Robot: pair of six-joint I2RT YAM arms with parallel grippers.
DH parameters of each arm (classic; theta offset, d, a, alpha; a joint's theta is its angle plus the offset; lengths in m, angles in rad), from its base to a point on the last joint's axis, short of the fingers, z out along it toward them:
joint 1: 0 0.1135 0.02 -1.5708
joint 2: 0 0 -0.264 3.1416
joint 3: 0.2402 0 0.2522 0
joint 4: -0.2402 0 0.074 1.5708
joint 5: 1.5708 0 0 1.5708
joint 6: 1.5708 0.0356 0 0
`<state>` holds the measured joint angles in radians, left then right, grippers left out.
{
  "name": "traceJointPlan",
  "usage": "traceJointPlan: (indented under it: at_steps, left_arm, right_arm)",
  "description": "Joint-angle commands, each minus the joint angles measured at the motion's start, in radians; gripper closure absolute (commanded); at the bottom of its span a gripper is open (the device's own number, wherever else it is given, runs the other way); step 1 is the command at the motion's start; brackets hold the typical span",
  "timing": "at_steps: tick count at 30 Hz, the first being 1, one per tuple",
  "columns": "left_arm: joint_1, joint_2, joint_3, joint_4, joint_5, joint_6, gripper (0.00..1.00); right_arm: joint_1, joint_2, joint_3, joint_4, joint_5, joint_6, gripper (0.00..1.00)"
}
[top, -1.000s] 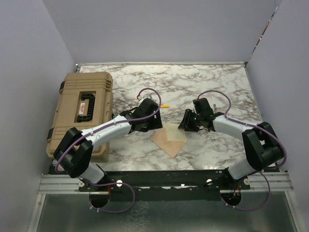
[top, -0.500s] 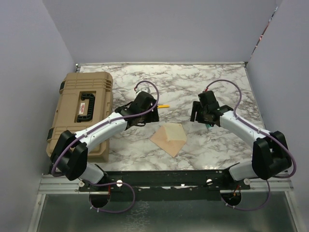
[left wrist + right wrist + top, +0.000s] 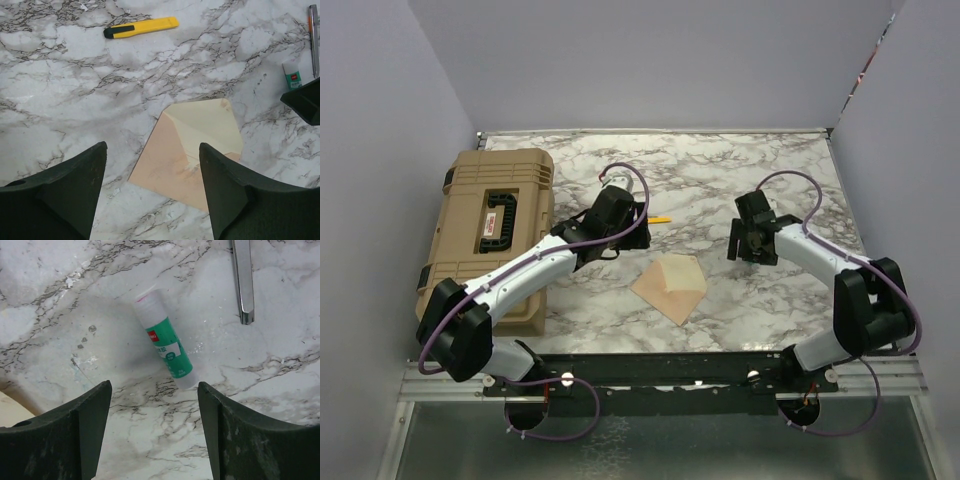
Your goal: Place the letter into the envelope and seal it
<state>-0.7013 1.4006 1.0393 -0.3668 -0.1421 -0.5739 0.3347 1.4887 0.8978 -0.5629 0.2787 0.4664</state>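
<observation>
The envelope (image 3: pixel 670 284) (image 3: pixel 207 125) lies on the marble between my two arms, its flap open and the pale cream inside showing. Below the flap is a peach-tan face with faint smudged print (image 3: pixel 167 167), which is the envelope's own body. I cannot tell whether the letter sits in the pocket. My left gripper (image 3: pixel 621 248) (image 3: pixel 152 197) hovers open just up-left of the envelope, nothing between its fingers. My right gripper (image 3: pixel 746 250) (image 3: pixel 155 440) is open and empty to the envelope's right, above bare marble. A cream corner of the envelope (image 3: pixel 9 414) shows at the right wrist view's left edge.
A green-and-white glue stick (image 3: pixel 165 347) (image 3: pixel 292 79) lies just ahead of the right fingers, a metal pen (image 3: pixel 243 280) beyond it. A yellow utility knife (image 3: pixel 142 27) (image 3: pixel 660 218) lies behind the envelope. A tan hard case (image 3: pixel 490 230) fills the table's left side.
Both grippers have drawn back from the envelope, the left up and away, the right out to the right. The right jaws have opened wider. The flap still lies open.
</observation>
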Motion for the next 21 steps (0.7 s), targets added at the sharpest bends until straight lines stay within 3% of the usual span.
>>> traceJointPlan:
  at_steps: [1,6,12,21]
  left_arm:
    - [0.005,-0.029,-0.015,0.029,0.038,0.037,0.22]
    - [0.006,-0.038,-0.018,0.051,-0.010,0.059,0.02]
    - [0.011,-0.024,0.019,0.064,-0.011,0.036,0.01]
    - [0.013,-0.028,0.058,0.146,0.013,-0.031,0.01]
  right_arm:
    - [-0.037,0.048,-0.007,0.027,-0.032,-0.053,0.27]
    - [-0.105,0.087,-0.035,0.104,-0.123,-0.107,0.32]
    - [-0.131,0.126,-0.028,0.127,-0.198,-0.130,0.47]
    - [-0.131,0.067,-0.074,0.183,-0.343,-0.120,0.83]
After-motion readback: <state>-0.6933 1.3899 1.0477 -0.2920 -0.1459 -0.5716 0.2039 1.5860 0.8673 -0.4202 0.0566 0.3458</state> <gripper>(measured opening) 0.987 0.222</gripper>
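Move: The glue stick lies just below the right hand, about 3 cm ahead and 1 cm to its right, some 4 cm down. The silver tool stands roughly 9 cm ahead and 7 cm right of that hand; the open envelope about 26 cm left and 7 cm nearer, both some 5 cm lower. From the left hand the glue stick is about 34 cm right, 3 cm ahead and 13 cm down. Right hand sinks about 3 cm and closes its fingers around the glue stick; left rises 2 cm, opening wider. ##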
